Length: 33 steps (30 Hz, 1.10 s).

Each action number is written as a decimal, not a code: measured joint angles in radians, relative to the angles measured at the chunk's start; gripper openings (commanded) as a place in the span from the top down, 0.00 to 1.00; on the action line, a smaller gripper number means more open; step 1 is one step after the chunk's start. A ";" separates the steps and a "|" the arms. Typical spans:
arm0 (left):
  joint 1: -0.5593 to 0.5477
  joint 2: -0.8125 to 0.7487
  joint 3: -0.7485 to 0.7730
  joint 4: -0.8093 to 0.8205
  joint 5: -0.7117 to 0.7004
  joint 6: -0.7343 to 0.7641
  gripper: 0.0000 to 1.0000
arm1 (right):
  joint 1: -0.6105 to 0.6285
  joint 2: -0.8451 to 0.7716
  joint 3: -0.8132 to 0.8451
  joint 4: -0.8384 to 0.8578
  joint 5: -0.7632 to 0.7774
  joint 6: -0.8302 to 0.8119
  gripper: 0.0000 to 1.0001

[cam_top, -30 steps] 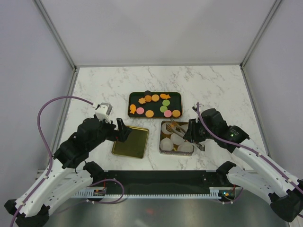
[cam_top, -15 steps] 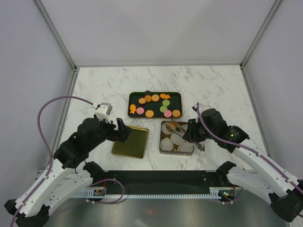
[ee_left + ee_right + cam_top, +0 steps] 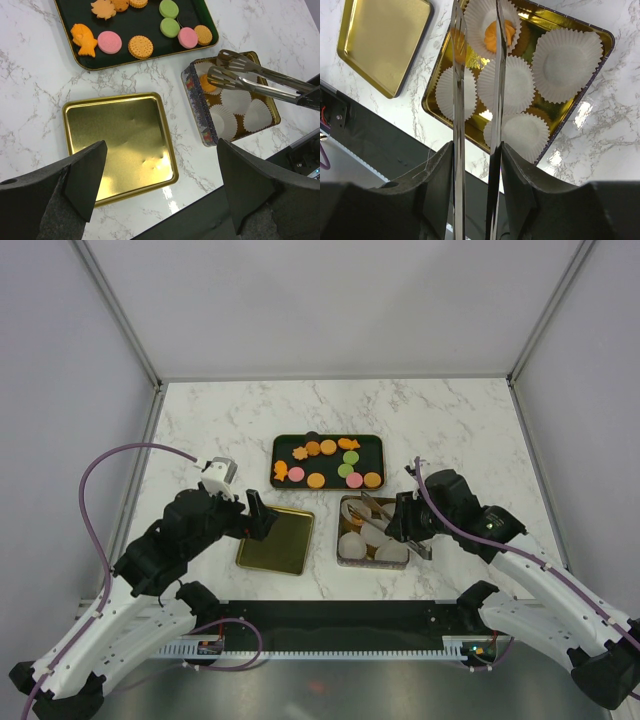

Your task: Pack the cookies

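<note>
Several cookies (image 3: pixel 325 462) in orange, pink and green lie on a black tray (image 3: pixel 378 443) at the middle of the table, also in the left wrist view (image 3: pixel 140 46). My right gripper (image 3: pixel 407 521) (image 3: pixel 477 150) is part open around metal tongs (image 3: pixel 455 75) (image 3: pixel 260 85), whose tips hang slightly parted over the gold tin (image 3: pixel 344 543) of white paper cups. One orange cookie (image 3: pixel 495 35) (image 3: pixel 207 84) rests in a far cup, just under the tong tips. My left gripper (image 3: pixel 257 516) (image 3: pixel 161 165) is open and empty above the gold lid (image 3: pixel 277 540).
The gold lid (image 3: pixel 117 140) lies flat, left of the tin (image 3: pixel 192 92). Several empty paper cups (image 3: pixel 567 62) fill the tin. The table's near edge and a black rail (image 3: pixel 330 625) run just below the lid and the tin.
The tongs' arms have spread a little over the tin as the right jaws eased outward. The left arm has not moved.
</note>
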 measured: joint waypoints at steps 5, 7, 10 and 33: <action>0.000 0.000 0.000 0.000 0.001 0.000 0.00 | 0.000 0.002 0.002 -0.001 -0.007 0.000 0.52; -0.001 0.000 0.000 0.000 0.002 0.000 0.00 | 0.000 0.014 0.019 -0.005 -0.014 0.000 0.52; -0.001 0.003 0.000 0.000 0.002 0.000 0.00 | 0.000 0.086 0.115 -0.017 -0.021 -0.009 0.51; 0.078 0.370 0.051 0.086 0.031 0.037 0.00 | -0.047 0.681 0.572 0.060 0.035 -0.103 0.54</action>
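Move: The black cookie tray's middle lies some 18 cm ahead of the right hand, which holds open tongs, and 16 cm to its left. Closer, the cookie box's middle is 5 cm left and about 1 cm ahead; both are roughly 12 cm below. From the left hand, that tray is about 15 cm ahead, 11 cm right and 19 cm below; the gold lid lies underneath it, 3 cm back and 1 cm left. Right hand carries the open tongs 15 cm forward and leftward, box to tray; left hand sinks forward 5 cm. ##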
